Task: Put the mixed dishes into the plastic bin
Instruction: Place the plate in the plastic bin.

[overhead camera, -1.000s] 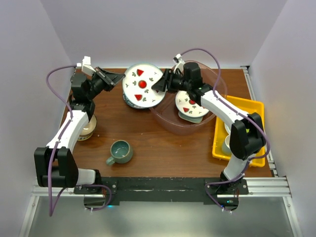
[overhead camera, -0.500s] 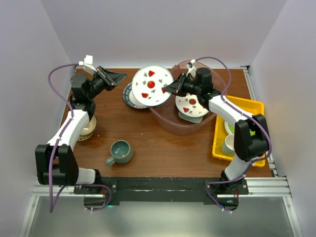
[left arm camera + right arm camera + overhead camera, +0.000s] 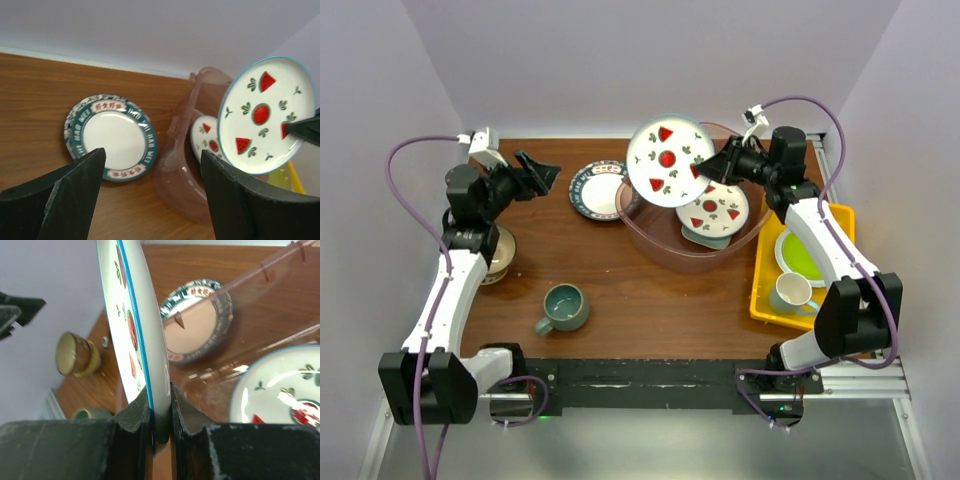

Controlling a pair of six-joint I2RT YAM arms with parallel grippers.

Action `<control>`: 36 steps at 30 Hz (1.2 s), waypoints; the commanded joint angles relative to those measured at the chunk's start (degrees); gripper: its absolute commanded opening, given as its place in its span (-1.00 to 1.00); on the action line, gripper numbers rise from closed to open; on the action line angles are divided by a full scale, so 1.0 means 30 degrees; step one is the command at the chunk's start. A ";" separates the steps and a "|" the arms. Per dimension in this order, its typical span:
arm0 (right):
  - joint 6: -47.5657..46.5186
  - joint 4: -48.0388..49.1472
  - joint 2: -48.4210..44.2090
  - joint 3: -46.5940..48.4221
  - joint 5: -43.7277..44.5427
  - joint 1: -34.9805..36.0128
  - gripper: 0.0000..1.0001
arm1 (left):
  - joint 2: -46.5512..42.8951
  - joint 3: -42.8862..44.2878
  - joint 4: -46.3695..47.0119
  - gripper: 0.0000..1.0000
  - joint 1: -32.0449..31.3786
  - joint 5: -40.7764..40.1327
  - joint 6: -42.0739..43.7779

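Note:
My right gripper (image 3: 712, 165) (image 3: 161, 405) is shut on the rim of a white plate with watermelon motifs (image 3: 670, 160) (image 3: 132, 315) (image 3: 262, 115). The plate hangs tilted on edge above the left part of the translucent pinkish plastic bin (image 3: 650, 240) (image 3: 185, 165) (image 3: 270, 305). A second watermelon plate (image 3: 715, 212) (image 3: 207, 137) (image 3: 285, 400) lies inside the bin. A teal-rimmed patterned plate (image 3: 598, 190) (image 3: 112, 137) (image 3: 197, 320) sits on the table left of the bin. My left gripper (image 3: 538, 170) (image 3: 152, 157) hovers left of that plate, open and empty. A grey-teal mug (image 3: 563, 307) stands near the front.
A yellow tray (image 3: 830, 215) at the right holds a lime-green plate (image 3: 802, 255) and a white mug (image 3: 790, 292). A tan bowl (image 3: 498, 255) (image 3: 75, 354) sits under my left forearm. White walls close in on the back and both sides.
My right gripper closed on the watermelon plate and carried it right, from over the teal-rimmed plate to above the bin. My left gripper opened and drew back a little to the left.

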 commanded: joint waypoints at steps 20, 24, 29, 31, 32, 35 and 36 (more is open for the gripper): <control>-1.0361 -0.6880 0.0878 0.2083 -0.1602 -0.3951 -1.00 | -0.3236 -0.3710 -0.0808 0.68 0.0021 -0.2098 0.4372; -1.0772 -0.7787 0.1521 0.2610 -0.1661 -0.4098 -1.00 | -0.3266 -0.3681 -0.0837 0.69 0.0021 -0.2127 0.4401; -1.1153 -0.8433 0.2138 0.2874 -0.1661 -0.4215 -0.99 | -0.3295 -0.3681 -0.0866 0.69 0.0021 -0.2186 0.4401; -1.1299 -0.8726 0.2430 0.2991 -0.1631 -0.4215 -0.99 | -0.3324 -0.3681 -0.0866 0.69 0.0050 -0.2186 0.4430; -1.1329 -0.8814 0.2518 0.2992 -0.1631 -0.4186 -0.98 | -0.3295 -0.3681 -0.0895 0.69 0.0021 -0.2186 0.4401; -1.1475 -0.9136 0.2899 0.3138 -0.1427 -0.4215 -0.97 | -0.3354 -0.3680 -0.0896 0.70 0.0021 -0.2215 0.4430; -1.1505 -0.9253 0.3016 0.3167 -0.1397 -0.4273 -0.96 | -0.3325 -0.3681 -0.0896 0.70 0.0021 -0.2215 0.4430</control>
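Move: Over the left half of the plastic bin, the right hand holds the watermelon plate; the bin's middle lies about level with it, some 2 cm to its right and 20 cm below. The watermelon plate already inside is 1 cm back, 5 cm right and 22 cm down. The blue-rimmed plate on the table lies about 27 cm left and 5 cm ahead. From the left hand, the bin's middle is roughly 37 cm right, 2 cm ahead and 22 cm below. Keeping its pinch on the plate's right edge, the right hand carries it about 11 cm right and 12 cm down into line above the plate already in the bin, the last stretch nearly straight down, its fingers tipping some 25 degrees steeper. The empty left hand, still open, sinks about 6 cm and draws back a little. ##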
